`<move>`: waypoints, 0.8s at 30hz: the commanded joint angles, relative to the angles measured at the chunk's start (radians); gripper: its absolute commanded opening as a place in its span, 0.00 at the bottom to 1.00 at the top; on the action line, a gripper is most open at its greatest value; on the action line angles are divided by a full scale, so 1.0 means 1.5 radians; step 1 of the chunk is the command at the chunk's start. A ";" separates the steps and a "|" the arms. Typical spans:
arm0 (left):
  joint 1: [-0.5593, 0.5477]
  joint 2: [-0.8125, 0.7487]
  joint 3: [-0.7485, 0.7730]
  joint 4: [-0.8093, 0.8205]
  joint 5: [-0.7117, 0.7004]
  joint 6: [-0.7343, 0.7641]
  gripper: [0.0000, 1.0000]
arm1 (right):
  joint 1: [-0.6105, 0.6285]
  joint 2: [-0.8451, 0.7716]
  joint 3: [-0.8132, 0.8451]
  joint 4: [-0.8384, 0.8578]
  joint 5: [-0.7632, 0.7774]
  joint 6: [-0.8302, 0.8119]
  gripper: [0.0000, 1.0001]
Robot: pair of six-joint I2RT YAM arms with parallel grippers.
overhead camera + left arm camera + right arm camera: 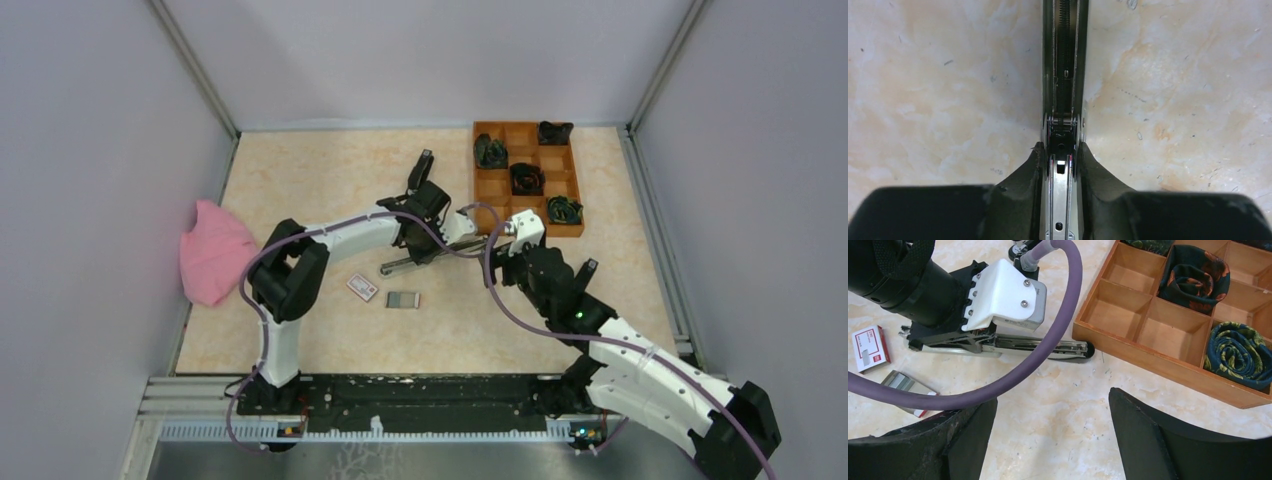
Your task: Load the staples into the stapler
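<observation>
The stapler (405, 264) lies on the table with its magazine swung open, so the long metal channel with its spring (1064, 75) shows. My left gripper (1062, 147) comes down on it from above and is shut on the silvery rail, one finger (1025, 175) pressed against each side. The staples, a flat grey block (402, 299), lie just in front of the stapler, beside their white-and-red box (362, 288). The right wrist view shows the stapler (1038, 346), the box (870, 347) and the block (908, 385). My right gripper (1053, 395) hovers open over bare table right of the stapler, holding nothing.
A wooden compartment tray (478, 190) at the back right holds several rolled dark cloths (1193, 277); its near wall (1148, 362) is close to the right gripper. A pink cloth (213, 250) lies at the left edge. A purple cable (1013, 375) loops across the right wrist view.
</observation>
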 commanded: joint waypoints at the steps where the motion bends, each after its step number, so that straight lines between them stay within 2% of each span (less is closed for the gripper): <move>1: 0.016 -0.017 -0.036 -0.039 -0.069 0.017 0.18 | -0.003 -0.008 0.012 0.036 0.014 0.001 0.82; 9: 0.102 -0.057 -0.074 -0.058 -0.117 0.013 0.14 | -0.003 0.000 0.012 0.037 0.002 0.000 0.82; 16: 0.181 -0.079 -0.091 -0.054 -0.113 -0.001 0.14 | -0.003 0.001 0.013 0.039 -0.001 0.000 0.82; 24: 0.255 -0.045 -0.049 -0.068 -0.138 -0.073 0.14 | -0.003 0.001 0.013 0.036 -0.002 0.002 0.82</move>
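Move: The open stapler is already in the left gripper, pinched near its hinge. The clear patch of table it goes to is about 17 cm to the left and 5 cm ahead, a couple of centimetres down. The staple box lies some 15 cm left and 6 cm back, the grey tray roughly 5 cm left and 9 cm back, the black stapler 20 cm ahead and 1 cm left. From the right gripper that patch is about 31 cm left, 4 cm ahead and 16 cm down. Keep the left gripper shut on the opened-out stapler and slide it level over the table, some 16 cm to the left and about 5 cm forward, away from the organizer and to the clear table beyond the staple box. Turn it about 25 degrees counter-clockwise on the way, bringing its right end close to the near end of the black stapler. ##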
